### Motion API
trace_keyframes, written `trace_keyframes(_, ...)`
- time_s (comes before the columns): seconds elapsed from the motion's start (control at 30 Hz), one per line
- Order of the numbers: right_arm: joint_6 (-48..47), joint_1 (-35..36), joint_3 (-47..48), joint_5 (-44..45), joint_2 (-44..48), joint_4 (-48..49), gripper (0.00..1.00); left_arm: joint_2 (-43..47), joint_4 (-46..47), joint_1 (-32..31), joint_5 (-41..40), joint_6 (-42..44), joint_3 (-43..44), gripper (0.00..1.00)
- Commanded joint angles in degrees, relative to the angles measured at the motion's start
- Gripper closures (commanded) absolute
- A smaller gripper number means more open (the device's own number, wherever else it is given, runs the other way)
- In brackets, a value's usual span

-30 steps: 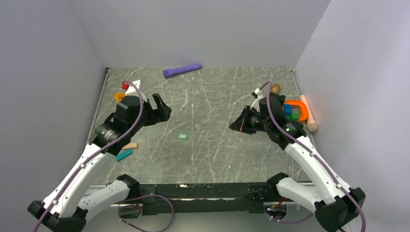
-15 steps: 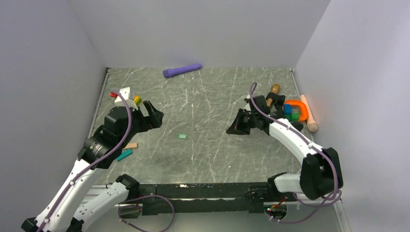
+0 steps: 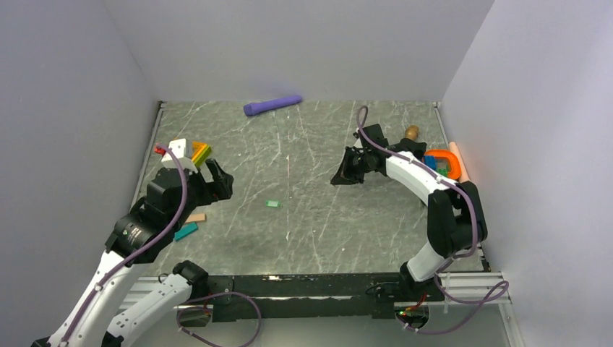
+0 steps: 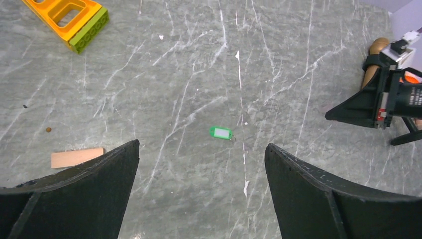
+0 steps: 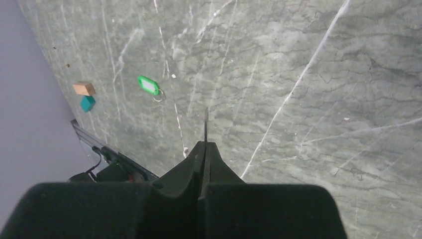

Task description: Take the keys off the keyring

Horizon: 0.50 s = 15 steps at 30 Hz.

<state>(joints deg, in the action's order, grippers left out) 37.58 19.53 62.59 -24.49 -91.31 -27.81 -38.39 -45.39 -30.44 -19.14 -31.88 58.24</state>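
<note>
The keys (image 3: 272,204), a tiny flat bright-green oblong with a small wire ring at one end, lie on the grey marble table near its middle. The left wrist view shows the keys (image 4: 221,133) ahead of my wide-open, empty left gripper (image 4: 201,144). From above, my left gripper (image 3: 220,177) hangs to their left. My right gripper (image 3: 337,180) is off to their upper right. It is shut (image 5: 205,143), with a thin dark metal sliver (image 5: 206,124) sticking out between the fingertips. The keys (image 5: 149,85) lie to its lower left.
A purple cylinder (image 3: 272,105) lies at the back. A yellow-and-green brick (image 3: 200,152) sits behind my left arm. A tan block (image 3: 194,217) and a teal block (image 3: 185,231) lie at the left. An orange ring with small blocks (image 3: 442,163) and a wooden peg (image 3: 410,133) are at the right wall.
My left arm has drawn back toward the near left. The right arm has folded at the elbow, carrying its shut gripper slightly away and leftward. The green piece has not moved.
</note>
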Motion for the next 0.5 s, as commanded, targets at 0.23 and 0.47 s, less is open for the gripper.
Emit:
trace_keyframes(0.23, -2.33, -0.24, 4.11, -2.15, -2.63, -0.66, 0.99, 0.51, 0.9, 0.21, -2.14, 2.24, 1.86, 0.01)
trace_keyframes(0.47, -2.65, -0.19, 5.14, -0.54, -0.3, -2.4, 0.06, -1.08, 2.15, 0.2, -1.67, 3.14, 2.68, 0.01)
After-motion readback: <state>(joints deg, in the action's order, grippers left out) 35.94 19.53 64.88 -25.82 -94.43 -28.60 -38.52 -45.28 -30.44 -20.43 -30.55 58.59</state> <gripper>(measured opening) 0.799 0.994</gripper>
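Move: The right hand's closed fingertips still hold the key, its middle about 1 cm ahead, 1 cm left and 2 cm below. The bare table spot for it is straight beneath, roughly 9 cm down. The green keyring lies some 18 cm to the right hand's left, about 2 cm back and 9 cm below. From the left hand, that spot is about 9 cm ahead, 28 cm right and 27 cm down. Let the right gripper sink only about 1 cm over the bare table to the right of the green keyring, then hold it almost still with the wrist steady. Late on, spread its shut fingers to about four fifths open, letting go of the key. ##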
